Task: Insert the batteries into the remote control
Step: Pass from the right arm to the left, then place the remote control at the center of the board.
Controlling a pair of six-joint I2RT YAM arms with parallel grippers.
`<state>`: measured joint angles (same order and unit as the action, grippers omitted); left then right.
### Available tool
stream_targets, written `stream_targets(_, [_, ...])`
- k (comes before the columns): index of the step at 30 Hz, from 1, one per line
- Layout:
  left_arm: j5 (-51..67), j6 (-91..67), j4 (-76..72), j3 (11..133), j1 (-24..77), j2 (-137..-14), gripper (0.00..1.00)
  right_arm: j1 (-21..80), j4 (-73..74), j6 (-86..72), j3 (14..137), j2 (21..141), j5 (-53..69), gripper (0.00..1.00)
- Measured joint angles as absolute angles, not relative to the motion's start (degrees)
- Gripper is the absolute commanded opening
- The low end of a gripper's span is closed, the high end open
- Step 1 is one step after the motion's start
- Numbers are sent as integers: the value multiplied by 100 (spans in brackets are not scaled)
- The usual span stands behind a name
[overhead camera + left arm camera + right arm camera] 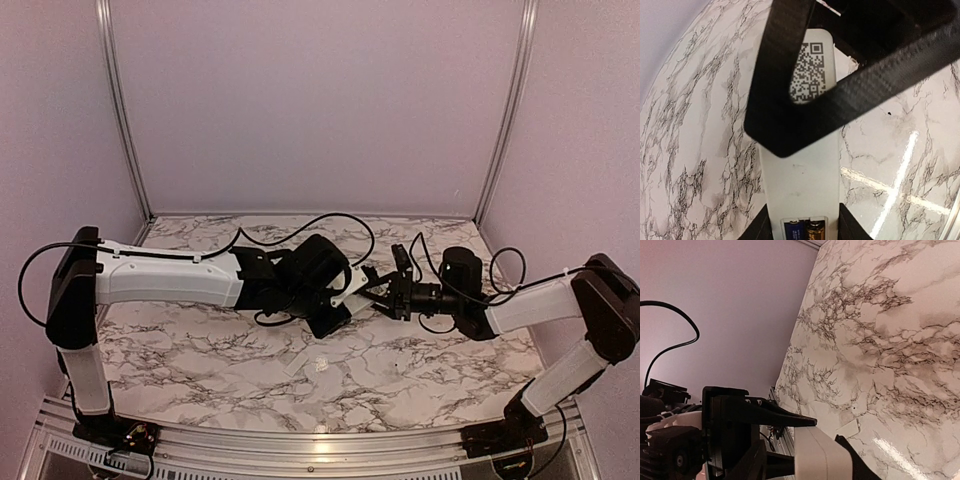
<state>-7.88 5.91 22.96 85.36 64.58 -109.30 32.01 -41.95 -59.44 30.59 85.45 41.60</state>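
The white remote control (pixel 355 280) is held in the air between both arms. In the left wrist view the remote control (pixel 805 185) shows its back with a QR label. Its recess is uncovered and holds two batteries (pixel 804 232), one blue and one gold. My left gripper (pixel 805 227) is shut on the remote's long sides, one finger on each. My right gripper (pixel 378 292) stands open around the other end. One of its fingers (pixel 840 105) crosses over the QR label. In the right wrist view that end of the remote control (pixel 825 455) sits between the right gripper (pixel 832 440) fingers.
A short white cover plate (pixel 300 362) lies on the marble table (pixel 200 340) below the grippers, with a bright spot of glare beside it. The cover plate (pixel 849 429) also shows in the right wrist view. Cables loop behind both wrists. Walls enclose the table.
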Motion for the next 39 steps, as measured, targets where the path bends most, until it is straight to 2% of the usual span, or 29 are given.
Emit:
stream_targets(3, [-541, 989, 2571, 8543, 6298, -10991, 19, 3037, -4163, -5948, 2943, 8442, 4235, 62])
stream_targets(7, [-38, 1553, 2858, 8558, 6014, -11013, 19, 2775, -3946, -5813, 2770, 8093, 4303, 65])
stream_targets(15, [563, 2517, 3570, 9000, 5684, -11347, 19, 2143, -3424, -5424, 2550, 7299, 4333, 65])
stream_targets(24, [725, 3122, 4206, 9564, 5533, -12095, 20, 2086, -3214, -5103, 2482, 6932, 4431, 65])
stream_targets(34, [744, 3426, 4584, 9898, 5448, -12632, 24, 2086, -3037, -4853, 2482, 6759, 4449, 65])
stream_targets(39, [727, 3514, 4654, 9961, 5443, -12744, 29, 2086, -2993, -4807, 2482, 6757, 4449, 65])
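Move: In the left fingers is the remote control's battery end; its middle lies about 4 cm to their right, 2 cm ahead and 2 cm higher. The bare table patch this hand heads for is some 13 cm below, 5 cm left and 2 cm ahead, with the loose battery cover roughly 4 cm back and 8 cm left of the hand, on the table. From the right hand, around the remote's other end, its middle is about 4 cm left, 1 cm back and 2 cm lower. Opening its already loosened fingers wider, the right hand backs off the remote's QR-code end, about 7 cm to the right and then a little up. The left hand keeps its grip at the battery end and carries the remote down some 11 cm towards the table, drifting 5 cm left, while its wrist turns clockwise and tips the fingers to point nearly straight down. ##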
